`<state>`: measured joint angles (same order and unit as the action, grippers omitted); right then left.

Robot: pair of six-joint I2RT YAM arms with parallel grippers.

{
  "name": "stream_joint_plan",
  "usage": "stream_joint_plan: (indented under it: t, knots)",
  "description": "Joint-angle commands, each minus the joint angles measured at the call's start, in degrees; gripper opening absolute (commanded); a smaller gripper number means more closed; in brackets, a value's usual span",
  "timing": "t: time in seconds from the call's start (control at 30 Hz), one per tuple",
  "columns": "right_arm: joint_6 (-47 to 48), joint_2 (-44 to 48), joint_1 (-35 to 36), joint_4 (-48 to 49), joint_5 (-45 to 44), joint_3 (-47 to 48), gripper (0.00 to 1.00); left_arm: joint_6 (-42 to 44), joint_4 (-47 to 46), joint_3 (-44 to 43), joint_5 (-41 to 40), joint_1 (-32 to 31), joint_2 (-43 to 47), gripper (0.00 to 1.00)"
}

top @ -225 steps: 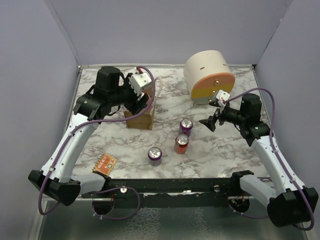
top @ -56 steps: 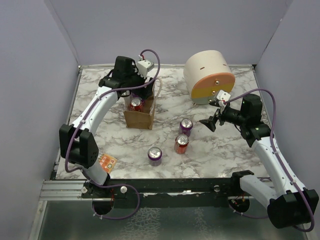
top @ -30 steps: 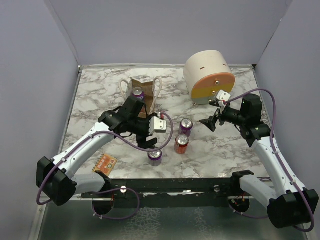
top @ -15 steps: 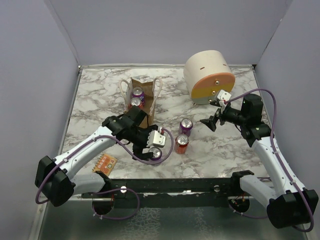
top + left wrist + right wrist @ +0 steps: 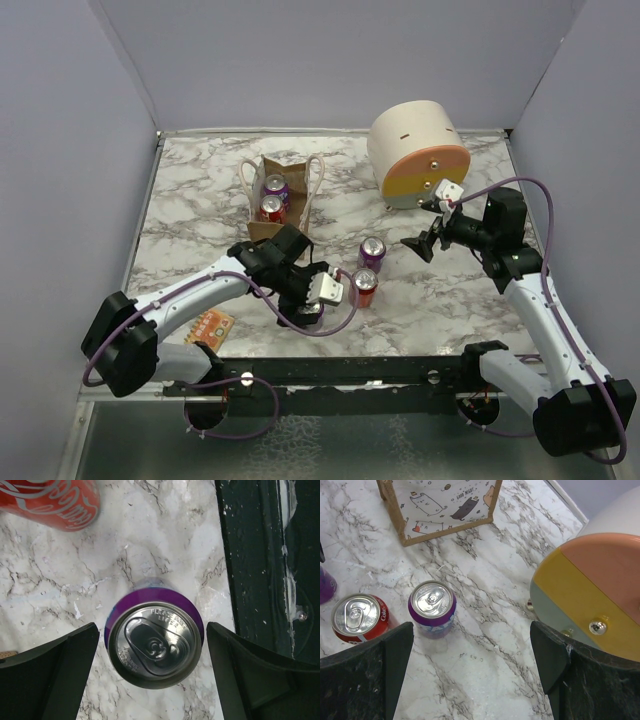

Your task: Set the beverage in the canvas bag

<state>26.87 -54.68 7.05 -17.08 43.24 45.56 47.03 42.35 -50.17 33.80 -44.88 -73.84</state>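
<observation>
The tan canvas bag (image 5: pixel 292 226) stands at the back left with a purple can (image 5: pixel 277 186) and a red can (image 5: pixel 270 208) inside; its cat-print side shows in the right wrist view (image 5: pixel 440 505). My left gripper (image 5: pixel 312 300) is open, directly above a purple can (image 5: pixel 153 645) standing near the front edge, one finger (image 5: pixel 55 675) on each side, not touching it. A red can (image 5: pixel 363 287) and another purple can (image 5: pixel 372 252) stand mid-table. My right gripper (image 5: pixel 426 245) is open and empty, hovering to the right of them.
A large cream cylinder with an orange-yellow face (image 5: pixel 420 155) stands at the back right. An orange packet (image 5: pixel 213 326) lies at the front left by my left arm. The black front rail (image 5: pixel 260 555) runs close beside the can under my left gripper.
My left arm has left the bag, which now holds a red can beside the purple one. It swung forward and right and now sits over the front purple can. The right arm has not moved.
</observation>
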Motion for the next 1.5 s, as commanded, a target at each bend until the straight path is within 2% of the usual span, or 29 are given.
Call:
stream_joint_plan:
  t: [0.0, 0.17, 0.3, 0.4, 0.53, 0.7, 0.87, 1.1, 1.3, 1.47]
  knots:
    - [0.3, -0.1, -0.3, 0.6, -0.1, -0.7, 1.00, -2.8, -4.9, -0.1, 1.2, -0.7, -0.6, 0.89]
    - [0.3, -0.4, -0.3, 0.6, -0.2, -0.6, 1.00, -3.2, -4.9, -0.3, 1.1, -0.8, -0.7, 0.81]
    - [0.4, -0.3, -0.4, 0.6, -0.2, -0.6, 1.00, -3.1, -3.9, -0.9, 1.0, -0.8, -0.7, 0.68]
    - [0.4, -0.2, -0.3, 0.6, -0.1, -0.6, 1.00, -2.9, -2.0, -2.6, 1.2, -0.9, -0.5, 0.53]
    - [0.4, -0.2, -0.4, 0.7, -0.1, -0.7, 1.00, -2.7, 2.2, -7.3, 3.6, 0.1, 0.0, 0.27]
    - [0.2, -0.5, -0.4, 0.6, -0.1, -0.3, 1.00, -4.0, 7.2, -16.4, 8.5, 4.2, 1.6, 0.01]
    - [-0.5, 0.1, -0.4, 0.5, -2.2, 1.1, 1.00, -8.5, 8.3, -24.7, 8.4, 9.2, 4.2, 0.00]
    - [0.5, -3.4, -0.3, -2.8, 0.5, 6.9, 1.00, -22.3, 1.0, -33.1, -2.9, 17.7, 5.7, 0.00]
    - [-0.7, -5.8, -0.3, -1.7, 0.4, 8.8, 1.00, -27.1, -3.1, -35.7, -20.6, 20.7, 3.6, 0.00]
    - [-2.6, -5.3, -0.3, 0.2, 1.4, 6.8, 1.00, -27.2, -3.7, -37.5, -20.9, 21.2, -0.3, 0.00]
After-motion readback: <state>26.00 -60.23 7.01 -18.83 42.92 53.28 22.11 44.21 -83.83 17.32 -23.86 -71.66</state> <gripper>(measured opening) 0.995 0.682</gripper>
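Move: The left hand's open fingers already straddle the near purple can, whose middle is about 1 cm to the right and level with the fingertips. From this hand the red can stands roughly 5 cm ahead and 13 cm right, the far purple can some 13 cm ahead and 14 cm right, and the canvas bag about 21 cm ahead and 7 cm left. From the right hand, the near purple can lies about 15 cm back, 20 cm left and 13 cm below. The left fingers close on the near purple can from both sides and pinch it, the hand shifting only a centimetre or so. After a short hold it lifts the can some 21 cm, then carries it about 17 cm forward and a little left towards the bag's mouth, turning roughly 50 degrees counter-clockwise. Late on, the open, empty right hand eases a few centimetres up and forward. ##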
